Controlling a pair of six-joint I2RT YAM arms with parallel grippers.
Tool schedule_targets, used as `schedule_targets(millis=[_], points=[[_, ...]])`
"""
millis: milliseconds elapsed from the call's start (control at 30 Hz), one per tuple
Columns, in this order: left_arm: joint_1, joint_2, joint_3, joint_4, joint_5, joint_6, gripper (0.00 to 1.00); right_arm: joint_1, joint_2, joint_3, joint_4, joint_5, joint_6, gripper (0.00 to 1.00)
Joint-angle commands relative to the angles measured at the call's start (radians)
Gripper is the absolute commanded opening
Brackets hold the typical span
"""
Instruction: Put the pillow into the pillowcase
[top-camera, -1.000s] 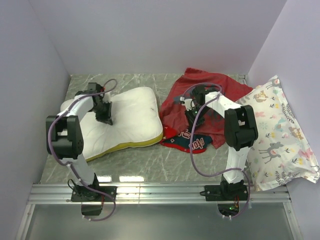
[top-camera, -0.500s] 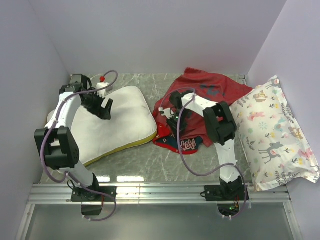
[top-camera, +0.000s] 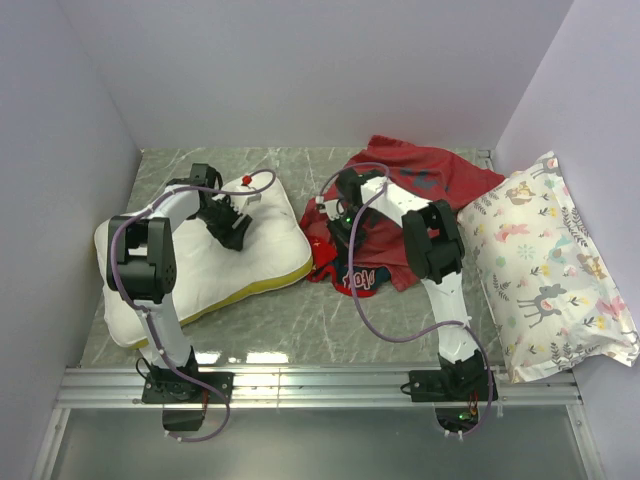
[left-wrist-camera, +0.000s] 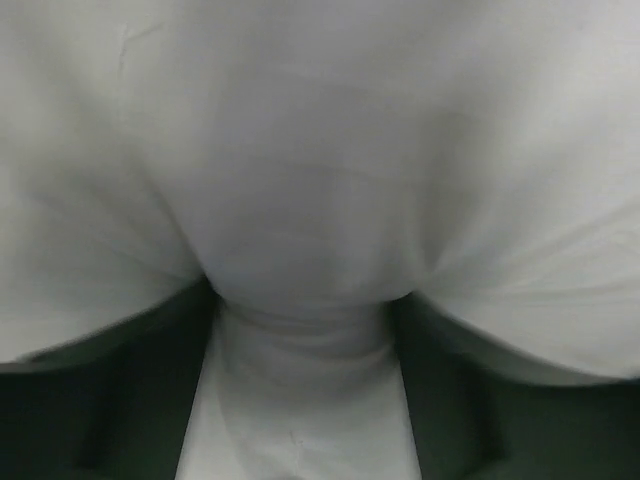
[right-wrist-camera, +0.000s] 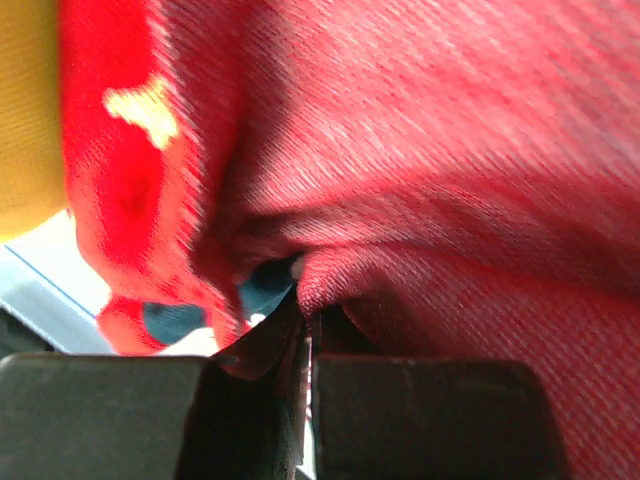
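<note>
The white pillow (top-camera: 270, 245) lies at the left, its yellow strip (top-camera: 250, 290) along the near edge. My left gripper (top-camera: 232, 225) presses down into its middle. In the left wrist view, white pillow (left-wrist-camera: 320, 150) fills the frame and a thick fold is squeezed into a waist inside my left gripper (left-wrist-camera: 305, 300). The red pillowcase (top-camera: 430, 185) lies crumpled right of the pillow, its left edge bunched against the pillow's right end. My right gripper (top-camera: 340, 225) holds that edge. Close up, my right gripper (right-wrist-camera: 305, 320) is shut on a fold of the pillowcase (right-wrist-camera: 450, 150).
A floral animal-print pillow (top-camera: 545, 260) leans against the right wall. Pale walls close in the left, back and right sides. A metal rail (top-camera: 320, 385) with both arm bases runs along the near edge. Cables loop over both arms.
My left gripper let go, lifted with its jaws wide, then came down further right on the pillow. My right gripper dragged the pillowcase's edge left, up to the pillow.
</note>
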Motion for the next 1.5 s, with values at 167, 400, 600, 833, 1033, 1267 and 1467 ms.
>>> schedule_targets(millis=[167, 400, 600, 833, 1033, 1267, 1467], points=[[0.202, 0.042, 0.15, -0.146, 0.059, 0.099, 0.0, -0.129, -0.12, 0.07, 0.125, -0.06, 0.028, 0.0], [0.322, -0.065, 0.402, -0.53, 0.25, 0.35, 0.0, -0.166, -0.309, 0.006, 0.167, -0.181, 0.025, 0.0], [0.29, -0.334, 0.189, -0.618, 0.357, 0.48, 0.0, -0.177, -0.481, -0.099, 0.187, -0.218, 0.006, 0.0], [0.106, -0.611, -0.05, -0.624, 0.399, 0.494, 0.0, -0.244, -0.562, -0.105, 0.116, -0.209, -0.055, 0.0], [-0.266, -0.714, -0.205, -0.459, 0.38, 0.321, 0.0, -0.241, -0.578, -0.129, 0.088, -0.265, -0.081, 0.0], [-0.464, -0.594, -0.204, -0.174, 0.376, -0.087, 0.0, -0.243, -0.667, -0.175, 0.116, -0.305, -0.074, 0.0], [-0.469, -0.426, -0.118, 0.015, 0.294, -0.306, 0.0, -0.243, -0.756, -0.27, 0.072, -0.279, -0.17, 0.0]])
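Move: The left fingers, still open, are down on the white pillow's top, right of centre: its middle lies about 8 cm to their left, 4 cm back and 4 cm below. The red pillowcase's middle is some 39 cm to this hand's right and 7 cm farther out. The right hand already holds the case's mouth edge; the case's middle lies roughly 14 cm to its right and 8 cm ahead, the pillow's near corner about 7 cm left and 4 cm back. Up and a little left goes the left hand once its fingers shut on the pillow's cover; then it swings some 25 cm back and as far right towards the pillowcase, turning clockwise, sinking and easing slightly forward at the end. The right hand, keeping its pinch, pushes forward, then lifts the mouth edge about 20 cm and slightly right, tilting its fingertips forward-left. ##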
